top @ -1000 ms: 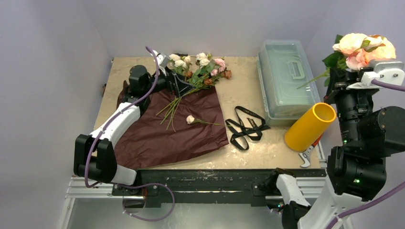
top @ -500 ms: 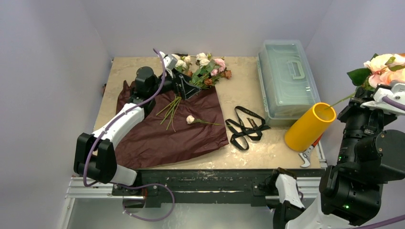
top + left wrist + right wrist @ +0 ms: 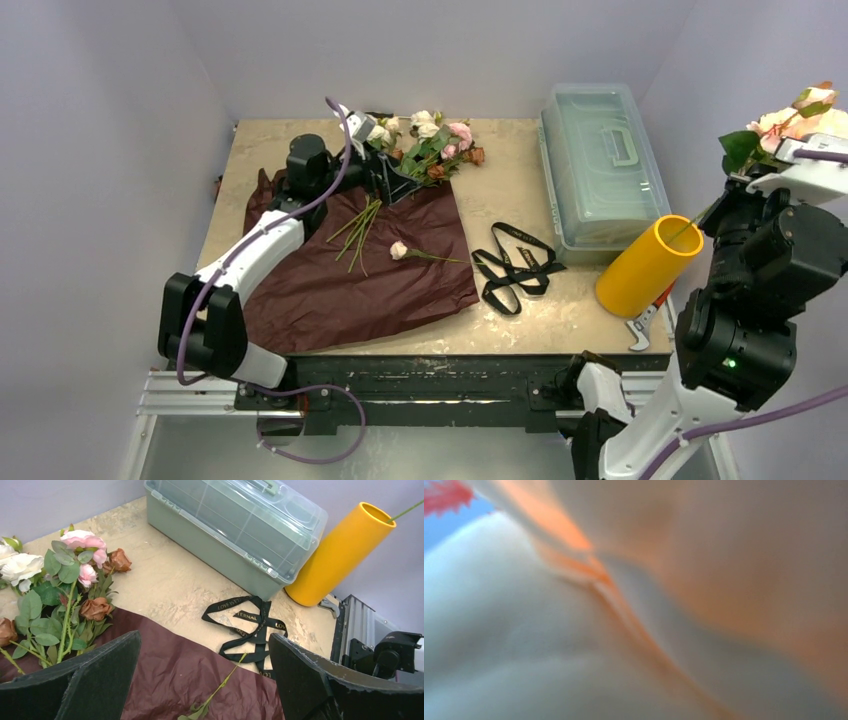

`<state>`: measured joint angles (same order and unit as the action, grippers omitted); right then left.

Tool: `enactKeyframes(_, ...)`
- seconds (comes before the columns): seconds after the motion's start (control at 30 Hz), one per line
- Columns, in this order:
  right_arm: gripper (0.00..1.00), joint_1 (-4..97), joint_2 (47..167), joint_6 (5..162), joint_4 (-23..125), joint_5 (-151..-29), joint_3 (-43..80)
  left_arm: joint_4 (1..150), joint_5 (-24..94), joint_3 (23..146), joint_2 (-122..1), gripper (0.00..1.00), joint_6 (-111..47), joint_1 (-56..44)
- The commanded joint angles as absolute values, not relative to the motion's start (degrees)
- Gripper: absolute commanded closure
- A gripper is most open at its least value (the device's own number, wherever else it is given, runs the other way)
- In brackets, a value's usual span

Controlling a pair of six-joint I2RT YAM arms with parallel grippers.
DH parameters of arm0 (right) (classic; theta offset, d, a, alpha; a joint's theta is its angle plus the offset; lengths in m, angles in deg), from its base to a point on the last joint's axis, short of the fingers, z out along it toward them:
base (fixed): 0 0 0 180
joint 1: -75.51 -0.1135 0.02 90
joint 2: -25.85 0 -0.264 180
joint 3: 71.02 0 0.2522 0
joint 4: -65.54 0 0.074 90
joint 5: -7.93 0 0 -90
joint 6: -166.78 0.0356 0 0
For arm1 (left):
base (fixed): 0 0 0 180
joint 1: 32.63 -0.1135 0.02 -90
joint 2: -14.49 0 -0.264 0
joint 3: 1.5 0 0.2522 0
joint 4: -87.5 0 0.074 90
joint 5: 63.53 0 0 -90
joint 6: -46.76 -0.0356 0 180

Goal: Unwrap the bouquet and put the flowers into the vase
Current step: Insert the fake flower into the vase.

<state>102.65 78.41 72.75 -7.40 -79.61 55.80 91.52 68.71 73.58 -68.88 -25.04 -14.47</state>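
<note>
The bouquet lies undone: cream, white and pink flowers (image 3: pixel 425 145) (image 3: pixel 60 590) rest at the far edge of the flat maroon paper (image 3: pixel 370 275). My left gripper (image 3: pixel 385 178) (image 3: pixel 200 680) hovers open just beside their stems, over the paper. One small rose (image 3: pixel 400 249) lies alone on the paper. The yellow vase (image 3: pixel 645 268) (image 3: pixel 340 555) stands at the table's right edge. My right gripper (image 3: pixel 742 185) holds peach flowers (image 3: pixel 795 118) high at the right, and one thin stem reaches into the vase mouth. Blurred petals fill the right wrist view and hide the fingers.
A black ribbon (image 3: pixel 515 265) (image 3: pixel 250 630) lies loose between the paper and the vase. A clear plastic box with a handle (image 3: pixel 600 170) (image 3: pixel 235 525) stands at the back right. A small white-and-red tool (image 3: pixel 640 325) pokes out under the vase. Walls close the table in on three sides.
My right arm has carried the peach flowers to the right, and a stem tip now sits in the vase mouth. My left gripper has edged toward the bunch, still open.
</note>
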Motion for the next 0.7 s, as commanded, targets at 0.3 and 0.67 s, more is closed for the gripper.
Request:
enactKeyframes(0.3, 0.95, 103.1, 81.1, 75.9, -5.3, -76.2, 36.5, 86.9, 65.7, 78.7, -71.9, 0.00, -27.5, -14.1)
enactKeyframes(0.67, 0.38, 103.1, 80.5, 75.9, -8.7, -78.1, 36.8, 80.6, 60.9, 81.1, -74.4, 0.00, -29.1, -14.1)
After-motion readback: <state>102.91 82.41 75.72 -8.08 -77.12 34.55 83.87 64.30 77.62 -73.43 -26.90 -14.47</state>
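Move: The right hand already holds the peach flowers high over the yellow vase, stem end at its mouth; the vase's middle lies about 9 cm ahead, 4 cm to the right and 40 cm below. The green box stands some 25 cm beyond the vase and 4 cm left of it; the black ribbon lies 20 cm to the vase's left and 5 cm farther out. From the left hand, the vase is about 43 cm right, 12 cm back. Downward in one quick plunge of about 15 cm, drifting some 6 cm forward and a little right, the right hand feeds the stems into the yellow vase, its fingers tipping down over 20 degrees. Near the bottom the fingers open to about half and let go of the stems. The open, empty left hand sinks about 3 cm and edges forward over the wrapping. ##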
